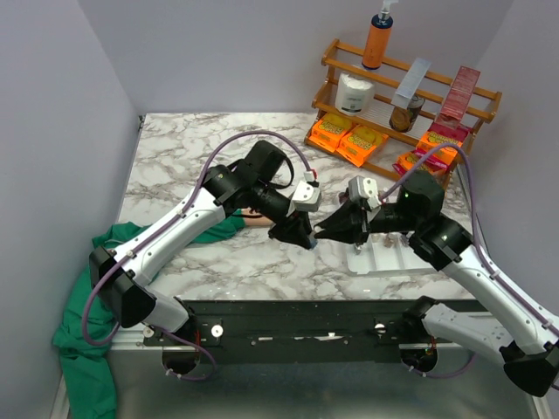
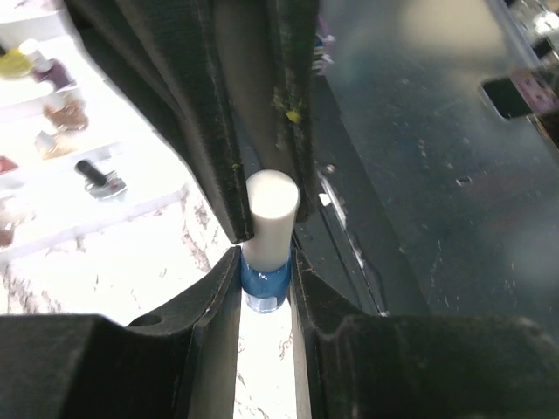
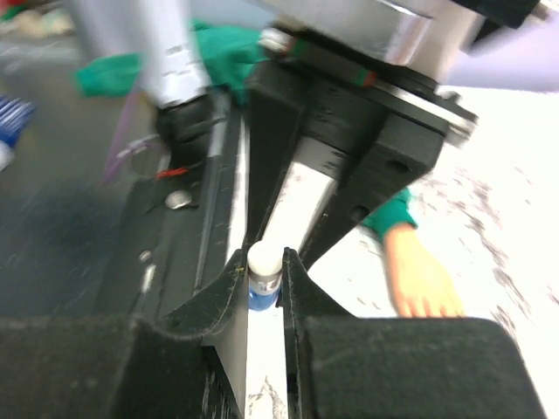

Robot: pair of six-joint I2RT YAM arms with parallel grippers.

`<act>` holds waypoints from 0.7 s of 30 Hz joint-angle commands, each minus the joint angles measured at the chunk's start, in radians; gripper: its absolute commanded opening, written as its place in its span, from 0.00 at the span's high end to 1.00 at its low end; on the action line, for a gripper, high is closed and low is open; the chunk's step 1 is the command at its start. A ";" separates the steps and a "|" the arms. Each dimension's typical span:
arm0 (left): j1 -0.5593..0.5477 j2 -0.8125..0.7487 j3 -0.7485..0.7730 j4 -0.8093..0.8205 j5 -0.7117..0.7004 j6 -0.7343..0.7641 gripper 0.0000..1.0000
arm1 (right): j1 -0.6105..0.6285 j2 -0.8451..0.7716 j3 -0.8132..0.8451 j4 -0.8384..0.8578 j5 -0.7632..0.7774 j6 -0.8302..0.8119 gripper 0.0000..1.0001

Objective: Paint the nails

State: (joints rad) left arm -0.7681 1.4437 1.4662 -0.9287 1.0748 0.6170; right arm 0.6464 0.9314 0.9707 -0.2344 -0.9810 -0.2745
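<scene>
A small blue nail-polish bottle (image 2: pixel 265 286) with a white cap (image 2: pixel 272 214) hangs above the table between both arms. My left gripper (image 1: pixel 301 237) (image 2: pixel 265 262) is shut on the blue glass body. From the opposite side my right gripper (image 1: pixel 321 234) (image 3: pixel 265 262) is shut on the white cap (image 3: pixel 265 259). The fake hand (image 3: pixel 421 279) with its green sleeve (image 3: pixel 389 214) lies flat on the marble just beyond the bottle, mostly hidden under the left arm in the top view. Its nails are too blurred to make out.
A white tray (image 1: pixel 389 259) holding other polish bottles sits under the right arm, and its bottles (image 2: pixel 103 179) show in the left wrist view. A wooden rack (image 1: pixel 410 100) of goods stands at the back right. Green cloth (image 1: pixel 83 349) hangs off the table's left front.
</scene>
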 commanded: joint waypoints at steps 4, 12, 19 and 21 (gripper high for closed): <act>0.000 0.012 0.017 0.326 -0.318 -0.342 1.00 | 0.012 -0.100 -0.154 0.282 0.546 0.320 0.99; -0.008 0.038 0.000 0.450 -0.608 -0.422 1.00 | 0.133 -0.114 -0.211 0.356 1.019 0.501 0.99; -0.037 0.080 -0.021 0.522 -0.791 -0.450 1.00 | 0.259 -0.005 -0.167 0.342 1.352 0.560 0.99; -0.045 0.084 -0.030 0.539 -0.835 -0.439 1.00 | 0.257 0.006 -0.168 0.345 1.363 0.596 0.99</act>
State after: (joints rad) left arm -0.7971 1.5024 1.4559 -0.5320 0.4355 0.1967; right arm 0.8707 0.9089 0.7826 0.1040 0.2539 0.2161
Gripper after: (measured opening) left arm 0.322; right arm 0.229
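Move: The left hand grips the blue polish bottle by its body; the white cap is straight above that hand, about 4 cm, already pinched by the right hand, with the bottle about 3 cm below the right hand. From the left hand, the mannequin hand lies some 27 cm ahead and 10 to the left, about 19 below. At much that depth, the dark-capped bottle is about 11 ahead and 15 right, and the tray's middle 17 ahead and 26 right. The right fingers keep pinching the white cap while the left ones keep their grip on the bottle, and the hands counter-turn: right about 60 degrees clockwise, left some 35 counter-clockwise, a tightening twist. Meanwhile both travel forward together about 12 cm, towards the mannequin hand, easing a little right and finally sinking slightly. ##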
